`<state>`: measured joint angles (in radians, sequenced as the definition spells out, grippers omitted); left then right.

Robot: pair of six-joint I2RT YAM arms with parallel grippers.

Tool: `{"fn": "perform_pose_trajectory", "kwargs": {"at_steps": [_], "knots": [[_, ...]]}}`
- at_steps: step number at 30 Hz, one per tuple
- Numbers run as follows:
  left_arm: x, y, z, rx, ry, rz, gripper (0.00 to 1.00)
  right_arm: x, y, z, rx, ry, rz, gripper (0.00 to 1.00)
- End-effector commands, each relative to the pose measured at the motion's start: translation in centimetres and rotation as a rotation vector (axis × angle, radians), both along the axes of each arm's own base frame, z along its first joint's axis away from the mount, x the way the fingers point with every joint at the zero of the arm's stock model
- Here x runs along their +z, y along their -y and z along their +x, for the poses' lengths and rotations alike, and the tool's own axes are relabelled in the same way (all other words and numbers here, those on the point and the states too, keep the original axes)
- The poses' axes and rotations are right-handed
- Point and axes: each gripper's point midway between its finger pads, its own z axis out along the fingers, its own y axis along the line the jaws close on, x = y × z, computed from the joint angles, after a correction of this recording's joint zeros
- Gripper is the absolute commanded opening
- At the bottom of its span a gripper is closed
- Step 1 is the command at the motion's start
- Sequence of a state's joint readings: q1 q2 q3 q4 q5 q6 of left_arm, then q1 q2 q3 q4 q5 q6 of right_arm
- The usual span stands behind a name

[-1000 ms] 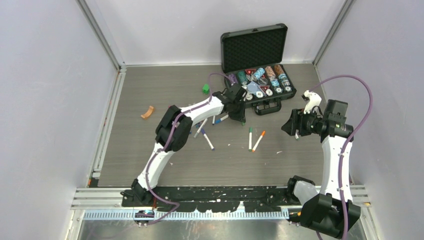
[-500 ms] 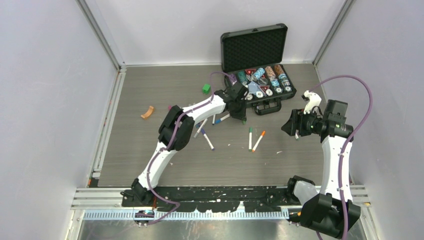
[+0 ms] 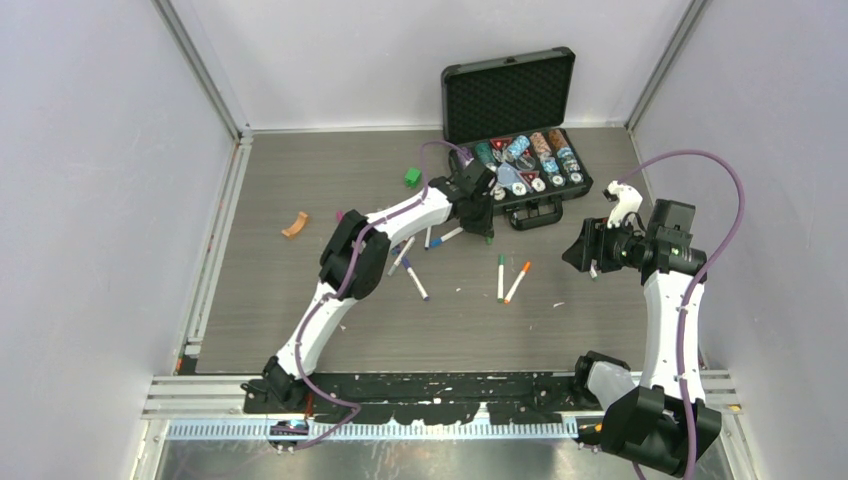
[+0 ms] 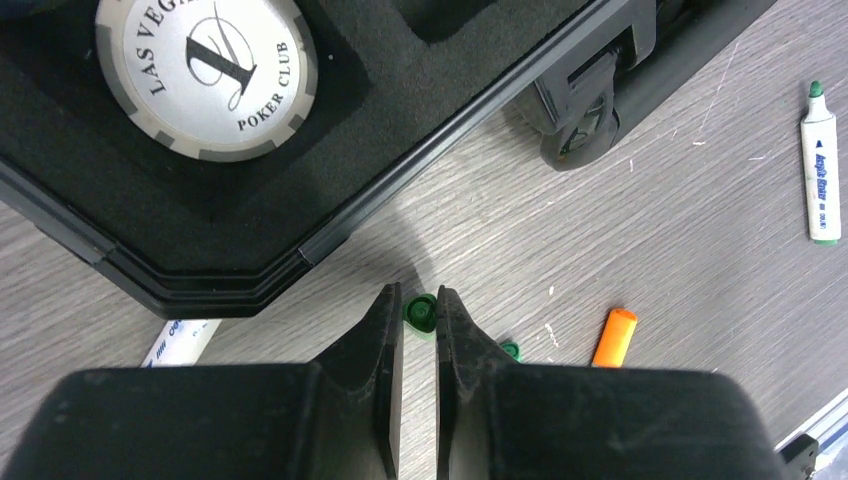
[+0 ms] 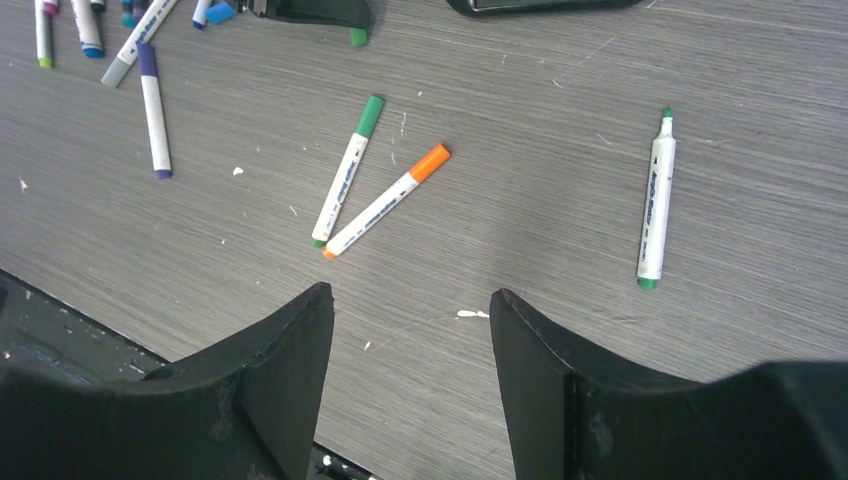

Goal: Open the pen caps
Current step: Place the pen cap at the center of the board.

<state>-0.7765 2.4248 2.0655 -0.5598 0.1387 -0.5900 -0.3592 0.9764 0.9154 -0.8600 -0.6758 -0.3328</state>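
Note:
My left gripper (image 4: 418, 292) hangs low over the table just in front of the black case, shut on a green pen cap (image 4: 420, 312) pinched at its fingertips. A second green cap (image 4: 510, 350) and an orange cap (image 4: 613, 337) are on the two capped pens. A capless green-tipped pen (image 5: 655, 200) lies to the right. Two capped pens, one green (image 5: 347, 170) and one orange (image 5: 385, 200), lie in a V mid-table. My right gripper (image 5: 410, 295) hovers open above bare table with nothing between its fingers.
The open black case (image 3: 470, 100) of poker chips stands at the back, its handle toward me. More pens (image 3: 410, 262) lie under the left forearm. A small green cube (image 3: 411, 177) and an orange curved piece (image 3: 294, 225) sit on the left.
The left gripper has shifted slightly back toward the case. The right arm has not moved.

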Motion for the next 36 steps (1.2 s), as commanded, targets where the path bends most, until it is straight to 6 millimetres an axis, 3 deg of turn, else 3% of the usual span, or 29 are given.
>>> {"fn": "perform_pose_trajectory", "kwargs": {"at_steps": [1, 10, 28, 36], "knots": [[0.3, -0.1, 0.8, -0.001, 0.017, 0.011, 0.12, 0.5, -0.1, 0.5, 0.013, 0.03, 0.008, 0.64], [0.5, -0.4, 1.2, 0.008, 0.034, 0.03, 0.21, 0.6, -0.2, 0.4, 0.018, 0.029, 0.011, 0.64], [1.8, -0.2, 1.6, 0.006, 0.058, 0.022, 0.24, 0.7, -0.3, 0.4, 0.021, 0.032, 0.014, 0.64], [1.7, 0.3, 1.4, 0.014, 0.041, 0.006, 0.35, 0.8, -0.4, 0.3, 0.026, 0.034, 0.017, 0.64]]}}
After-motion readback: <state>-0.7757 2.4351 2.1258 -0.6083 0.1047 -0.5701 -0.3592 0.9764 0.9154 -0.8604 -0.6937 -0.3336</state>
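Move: The green pen cap is already between my left fingertips, about 1 cm below the hand point; the board spot for it lies straight beneath, some 3 cm down. The open poker case's middle is about 15 cm ahead and 7 cm right, the green-capped pen 9 cm back and 3 cm right, and the orange-capped pen 11 cm back, 7 cm right. From my right hand that board spot is roughly 14 cm ahead, 23 cm left and 16 cm down. I let go of the green cap, opening my left fingers from nearly shut to about a third while the hand stays almost in place, still pointing steeply down. Partway through I ease it up and forward, about 1 cm each way, coming clear of the cap just in front of the poker case, then hold there as the fingers spread a little more. ##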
